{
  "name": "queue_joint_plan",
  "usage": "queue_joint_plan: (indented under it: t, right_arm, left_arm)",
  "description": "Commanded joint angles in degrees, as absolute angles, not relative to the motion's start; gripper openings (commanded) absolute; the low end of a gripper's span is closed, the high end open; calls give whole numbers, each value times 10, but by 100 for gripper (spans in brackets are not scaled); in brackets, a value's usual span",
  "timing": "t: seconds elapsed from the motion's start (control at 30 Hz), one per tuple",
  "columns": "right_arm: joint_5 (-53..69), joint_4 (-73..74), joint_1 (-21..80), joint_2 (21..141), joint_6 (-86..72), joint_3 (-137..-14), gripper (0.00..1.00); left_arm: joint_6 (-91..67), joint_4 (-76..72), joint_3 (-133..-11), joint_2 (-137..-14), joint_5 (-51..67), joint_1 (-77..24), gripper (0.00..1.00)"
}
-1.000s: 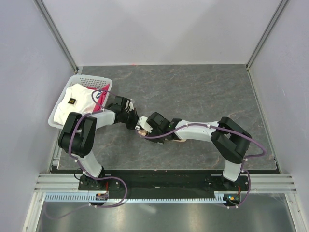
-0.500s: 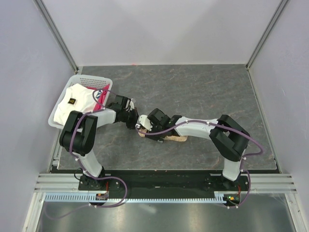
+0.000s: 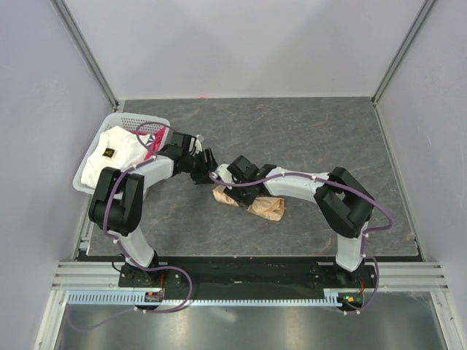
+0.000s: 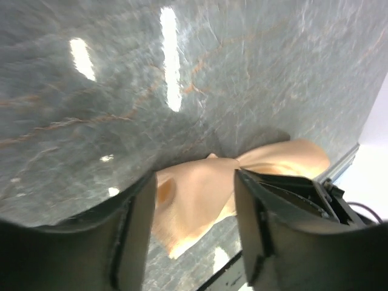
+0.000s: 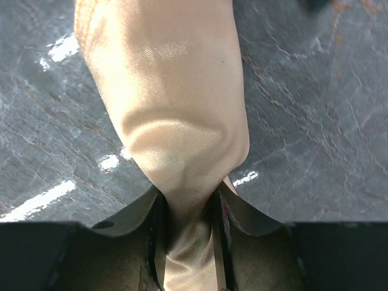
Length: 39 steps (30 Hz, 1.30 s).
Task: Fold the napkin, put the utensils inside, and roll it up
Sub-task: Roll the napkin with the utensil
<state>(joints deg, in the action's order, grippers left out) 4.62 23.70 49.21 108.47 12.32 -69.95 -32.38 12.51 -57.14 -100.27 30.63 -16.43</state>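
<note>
The peach-tan napkin lies bunched in a short roll on the dark stone table, just right of the middle. My right gripper is at its middle; in the right wrist view the napkin narrows into the gripper, whose jaws are shut on the cloth. My left gripper hovers just up and left of that spot. In the left wrist view its jaws stand open, with the napkin on the table beyond them, not touched. The utensils are hidden.
A white basket sits at the table's left edge, holding a white cloth with a dark mark and a pink-red cloth. The left arm's elbow stands beside it. Purple-white walls enclose the table.
My left gripper opened, let go and drew back up and away from the napkin. My right gripper closed on the napkin's middle, and the roll now lies uncovered.
</note>
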Motion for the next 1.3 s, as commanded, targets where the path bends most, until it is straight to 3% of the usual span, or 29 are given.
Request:
queue_joint_plan:
  t: [0.0,0.27,0.87,0.97,1.0,1.07,1.2,1.27]
  right_arm:
    - [4,305,483,1088,0,-680,36]
    - [-99,291,454,1076,-171,-661,38]
    - [-98,198,255,1079,-224,-635,41]
    - [-87,199,252,1065,-215,-647,53]
    - [-77,197,252,1059,-208,-652,66]
    - [-72,199,252,1032,-204,-658,74]
    - [-70,203,251,963,-190,-674,98]
    - [-71,203,251,913,-178,-679,98]
  left_arm:
    - [-333,141,-582,-957,265,-138,66]
    - [-332,169,-562,-892,268,-116,71]
    - [-236,277,-613,-788,305,-98,74]
    - [-220,279,-613,-777,306,-89,77]
    - [-216,279,-613,-770,308,-87,80]
    - [-203,280,-613,-759,308,-84,89]
    - [-185,279,-616,-731,304,-80,92]
    - [-171,278,-619,-704,300,-79,93]
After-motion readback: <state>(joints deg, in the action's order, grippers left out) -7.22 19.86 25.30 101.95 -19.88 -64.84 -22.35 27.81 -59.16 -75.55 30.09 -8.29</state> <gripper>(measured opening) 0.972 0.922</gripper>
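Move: Lying mostly crosswise in the right hand's pinch, the napkin roll has its middle about 4 cm right and 1 cm back of that hand, at table level; the clear spot it goes to is some 11 cm ahead and 15 cm right. From the open left hand, the roll's middle is about 9 cm right, 5 cm back and 4 cm below. The laundry basket stands about 25 cm left and 9 cm ahead of the left hand. Keeping its pinch, the right hand drags the napkin roll low over the table, about 15 cm right and 11 cm forward, while turning some 60 degrees clockwise; there its fingers open wide and it starts to rise around the roll. The left hand, already off the roll's left end, retreats up and left, opening wider. ##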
